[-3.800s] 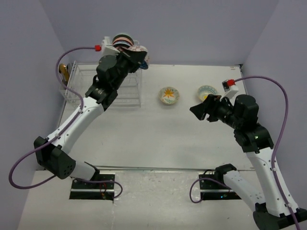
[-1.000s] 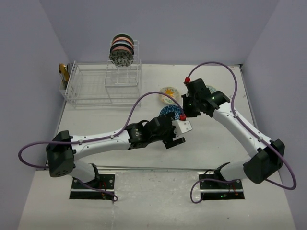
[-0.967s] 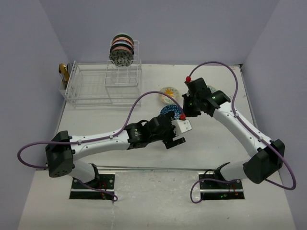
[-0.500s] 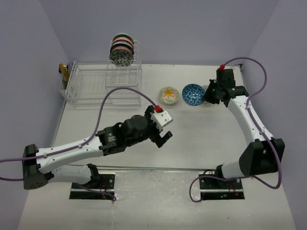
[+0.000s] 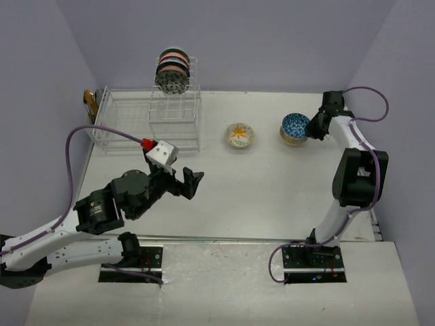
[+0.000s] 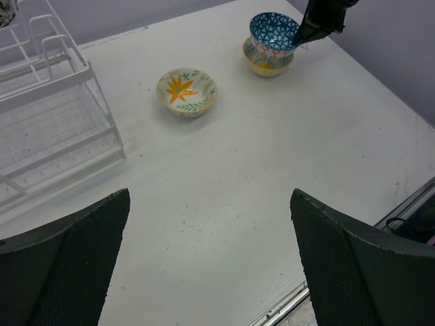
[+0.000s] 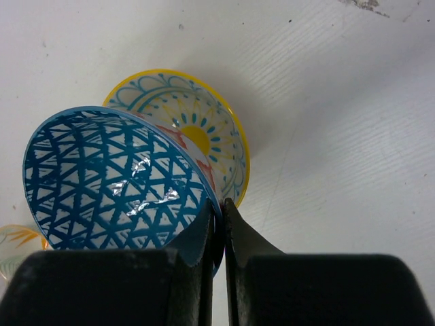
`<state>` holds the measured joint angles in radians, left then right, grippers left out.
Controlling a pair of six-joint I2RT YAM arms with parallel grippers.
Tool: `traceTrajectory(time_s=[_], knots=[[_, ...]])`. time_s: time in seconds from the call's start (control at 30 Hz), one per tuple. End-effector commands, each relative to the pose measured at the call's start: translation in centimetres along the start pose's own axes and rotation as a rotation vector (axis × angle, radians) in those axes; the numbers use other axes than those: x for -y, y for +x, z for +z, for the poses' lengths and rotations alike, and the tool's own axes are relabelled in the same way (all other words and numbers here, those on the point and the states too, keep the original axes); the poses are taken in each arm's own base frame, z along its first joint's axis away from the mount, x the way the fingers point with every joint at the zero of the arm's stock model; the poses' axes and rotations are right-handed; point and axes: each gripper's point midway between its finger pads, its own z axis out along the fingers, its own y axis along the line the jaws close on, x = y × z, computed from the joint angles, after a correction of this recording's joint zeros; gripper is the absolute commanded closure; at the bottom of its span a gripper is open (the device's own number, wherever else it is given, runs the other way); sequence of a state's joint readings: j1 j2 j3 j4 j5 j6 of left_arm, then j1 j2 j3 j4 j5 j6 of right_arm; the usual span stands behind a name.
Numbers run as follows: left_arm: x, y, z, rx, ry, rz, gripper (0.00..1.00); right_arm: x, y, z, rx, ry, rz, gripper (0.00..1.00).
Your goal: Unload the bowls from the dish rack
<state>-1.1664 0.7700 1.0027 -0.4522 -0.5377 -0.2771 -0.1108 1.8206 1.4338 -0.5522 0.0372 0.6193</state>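
Note:
The white wire dish rack point(image 5: 146, 119) stands at the back left, with several bowls point(image 5: 172, 69) on edge in its tall tower. My right gripper point(image 7: 221, 204) is shut on the rim of a blue-patterned bowl point(image 7: 109, 180), held over a yellow-rimmed bowl point(image 7: 204, 132) at the back right point(image 5: 293, 136). A white bowl with an orange flower point(image 5: 240, 135) sits on the table between them. My left gripper point(image 5: 190, 182) is open and holds nothing, high over the near-left table, its fingertips point(image 6: 88, 231) wide apart.
A small golden-brown object point(image 5: 89, 102) stands at the rack's left end. The rack's low basket point(image 6: 47, 129) shows at the left of the left wrist view. A metal rail point(image 5: 224, 239) runs along the table's near edge.
My left arm has drawn back left and toward the near edge, open. My right gripper has carried the blue bowl to the back right, over the yellow-rimmed bowl.

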Motion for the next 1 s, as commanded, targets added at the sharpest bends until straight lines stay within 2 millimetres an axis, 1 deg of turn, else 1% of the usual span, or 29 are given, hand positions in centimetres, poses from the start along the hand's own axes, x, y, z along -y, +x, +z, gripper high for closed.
traceTrajectory(time_s=[0.0, 0.03, 0.13, 0.23, 0.37, 0.5, 0.57, 0.6, 0.7, 0.73, 0.8, 0.83, 0.93, 0.97], knots=[[-1.6, 0.7, -0.8, -0.019, -0.068, -0.014, 0.0, -1.9, -3.7, -0.3, 0.102, -0.037, 0.026, 1.0], [-1.8, 1.2, -0.7, -0.027, -0.075, -0.006, 0.0, -1.8, -3.6, 0.1, 0.095, -0.034, 0.024, 0.97], [-2.0, 2.0, -0.6, -0.038, -0.083, 0.014, 0.0, -1.4, -2.8, 1.1, 0.069, -0.023, 0.019, 0.96], [-2.0, 2.5, -0.3, -0.04, -0.082, 0.024, 0.0, -1.6, -2.4, 1.9, 0.049, -0.032, 0.009, 0.96], [-1.4, 3.5, 0.2, -0.051, -0.05, 0.043, 0.0, -1.6, -2.4, 2.5, 0.039, -0.03, 0.01, 0.94], [-1.2, 4.0, 0.3, -0.061, -0.034, 0.049, 0.0, -1.6, -2.4, 2.8, 0.028, -0.029, 0.019, 0.9], [-1.1, 4.0, 0.3, -0.058, -0.029, 0.05, 0.0, -1.7, -2.4, 2.9, 0.027, -0.031, 0.019, 0.87], [-1.0, 4.1, 0.3, -0.059, -0.024, 0.05, 0.0, -1.6, -2.4, 2.9, 0.025, -0.029, 0.021, 0.82], [-1.0, 4.1, 0.3, -0.058, -0.023, 0.049, 0.0, -1.7, -2.3, 2.6, 0.021, -0.034, 0.024, 0.8], [-1.0, 4.1, 0.3, -0.058, -0.023, 0.049, 0.0, -1.7, -2.2, 2.5, 0.02, -0.037, 0.025, 0.75], [-1.0, 4.1, 0.3, -0.057, -0.022, 0.043, 0.0, -1.9, -2.2, 2.1, 0.024, -0.043, 0.023, 0.71], [-1.0, 4.0, 0.3, -0.054, -0.023, 0.039, 0.0, -1.6, -2.1, 2.1, 0.023, -0.037, 0.022, 0.66], [-1.4, 3.8, 0.4, -0.045, -0.055, 0.01, 0.0, -1.5, -2.3, 1.3, 0.035, -0.033, 0.011, 0.61], [-2.0, 3.6, 0.4, -0.036, -0.092, 0.0, 0.0, -1.4, -2.4, 1.0, 0.04, -0.03, 0.011, 0.61]])
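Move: The blue bowl, held by its right rim in the right hand, has its middle about 5 cm left of that hand, 3 cm ahead and 2 cm lower. It is meant for the yellow-rimmed bowl on the table, roughly 5 cm left, 2 cm ahead and 7 cm below the same hand; the flower bowl stands some 22 cm left of that one, about level with it. From the left hand the yellow-rimmed bowl is about 29 cm ahead, 36 cm right and 28 cm down. The blue bowl is lowered into the yellow-rimmed one as the right hand sinks about 3.5 cm and eases 2 cm forward. Its fingers then open to over a third, letting go of the rim but staying on either side of it, with a slight rise at the end. The open, empty left hand drifts briefly left, then sinks about 5 cm and stays there. ##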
